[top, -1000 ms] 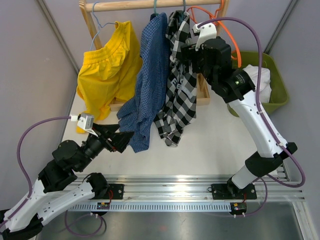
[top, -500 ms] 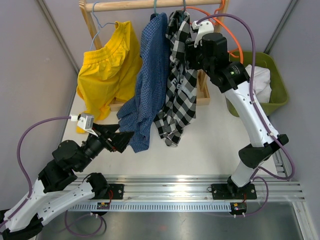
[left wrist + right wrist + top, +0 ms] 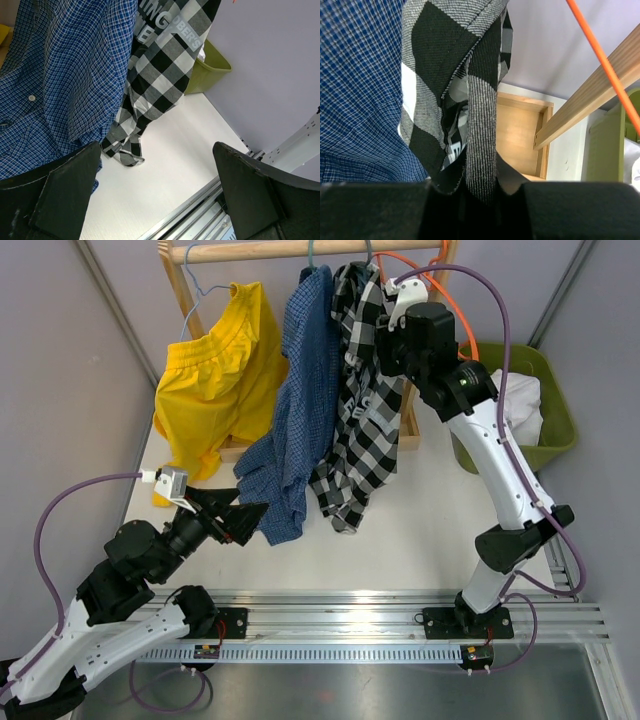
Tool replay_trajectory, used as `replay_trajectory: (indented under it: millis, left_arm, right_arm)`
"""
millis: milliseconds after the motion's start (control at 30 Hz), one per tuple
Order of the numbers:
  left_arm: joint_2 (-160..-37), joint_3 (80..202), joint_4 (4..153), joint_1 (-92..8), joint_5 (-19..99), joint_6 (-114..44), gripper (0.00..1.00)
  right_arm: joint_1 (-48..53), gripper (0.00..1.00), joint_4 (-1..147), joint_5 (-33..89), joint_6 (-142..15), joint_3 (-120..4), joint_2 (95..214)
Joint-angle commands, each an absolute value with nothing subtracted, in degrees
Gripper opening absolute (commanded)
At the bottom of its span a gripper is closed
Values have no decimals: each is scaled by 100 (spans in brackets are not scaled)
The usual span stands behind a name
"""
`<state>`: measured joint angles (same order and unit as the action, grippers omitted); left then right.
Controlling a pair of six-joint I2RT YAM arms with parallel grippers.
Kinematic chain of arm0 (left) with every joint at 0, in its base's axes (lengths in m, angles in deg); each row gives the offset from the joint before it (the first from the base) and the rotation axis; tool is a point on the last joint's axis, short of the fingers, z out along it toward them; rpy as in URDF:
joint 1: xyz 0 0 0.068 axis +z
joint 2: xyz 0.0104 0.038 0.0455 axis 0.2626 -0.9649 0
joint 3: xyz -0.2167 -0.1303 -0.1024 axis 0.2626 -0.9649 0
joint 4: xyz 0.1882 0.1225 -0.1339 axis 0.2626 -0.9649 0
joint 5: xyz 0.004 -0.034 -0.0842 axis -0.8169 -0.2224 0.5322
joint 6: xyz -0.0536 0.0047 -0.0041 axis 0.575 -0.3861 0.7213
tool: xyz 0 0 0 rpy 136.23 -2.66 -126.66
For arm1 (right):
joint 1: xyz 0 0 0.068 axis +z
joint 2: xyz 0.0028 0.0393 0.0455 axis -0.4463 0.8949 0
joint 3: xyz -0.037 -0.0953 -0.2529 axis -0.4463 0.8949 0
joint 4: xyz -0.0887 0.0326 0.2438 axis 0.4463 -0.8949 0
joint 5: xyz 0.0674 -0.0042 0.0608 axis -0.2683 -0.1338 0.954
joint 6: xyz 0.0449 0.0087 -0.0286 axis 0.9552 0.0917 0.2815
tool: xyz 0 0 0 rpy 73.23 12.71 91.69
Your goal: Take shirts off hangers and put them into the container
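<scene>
The black-and-white plaid shirt (image 3: pixel 360 410) hangs from the rail beside the blue checked shirt (image 3: pixel 300 400). My right gripper (image 3: pixel 388 338) is high up against the plaid shirt's right side. In the right wrist view it (image 3: pixel 480 192) is shut on a fold of the plaid shirt (image 3: pixel 445 75). An orange hanger (image 3: pixel 452 302) hangs bare behind the right arm. The white shirt (image 3: pixel 520 405) lies in the olive-green container (image 3: pixel 558 430). My left gripper (image 3: pixel 240 520) is open low by the blue shirt's hem, with nothing between its fingers (image 3: pixel 60 195).
A yellow garment (image 3: pixel 215 380) hangs at the left of the wooden rail (image 3: pixel 260 250). The rail's post and flat wooden base (image 3: pixel 517 135) stand just right of the plaid shirt. Grey walls close in on both sides.
My right gripper moved into the plaid shirt and closed on its fabric. The shirt's hem swung slightly. The left arm stayed still.
</scene>
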<state>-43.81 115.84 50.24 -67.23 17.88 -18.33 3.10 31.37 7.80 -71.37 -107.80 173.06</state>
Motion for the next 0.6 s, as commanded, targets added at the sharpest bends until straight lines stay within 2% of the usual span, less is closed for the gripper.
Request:
replay_trajectory:
  millis: [0, 133, 333, 433, 567]
  left_arm:
    - [-4487, 11654, 5303, -6717, 1909, -1894, 99]
    - [-4610, 11715, 5339, -6717, 1944, -1920, 99]
    - [-4716, 11795, 5374, -6717, 1988, -1929, 99]
    - [-4699, 11821, 5339, -6717, 1962, -1929, 99]
    - [-4664, 11795, 5347, -6717, 1927, -1938, 99]
  right_arm:
    - [293, 0, 4097, 853, -7373, -10834, 16739]
    - [293, 0, 5045, 748, -7566, -10895, 16633]
    - [293, 0, 5004, 721, -7707, -11748, 17011]
    - [293, 0, 4872, 591, -7699, -11468, 16748]
    - [320, 0, 4161, 677, -7331, -10329, 15793]
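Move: My right hand already pinches the checked shirt by its shoulder; the rail carrying its hanger is roughly 10 cm ahead, 3 cm to my left and 12 cm up. The blue shirt hangs some 5 cm ahead, 14 cm left and 12 cm lower. The orange hangers are about 8 cm ahead, 12 cm right and 5 cm up. From my left hand, the rail spot lies about 38 cm ahead, 30 cm right and 21 cm up. Keeping the checked shirt's shoulder pinched, I lift it with my right hand almost straight up, about 7.5 cm, towards the height of the rail, tipping my fingers upward by some 15 degrees. Then I ease down a centimetre or two while drawing slightly back and to the right. ##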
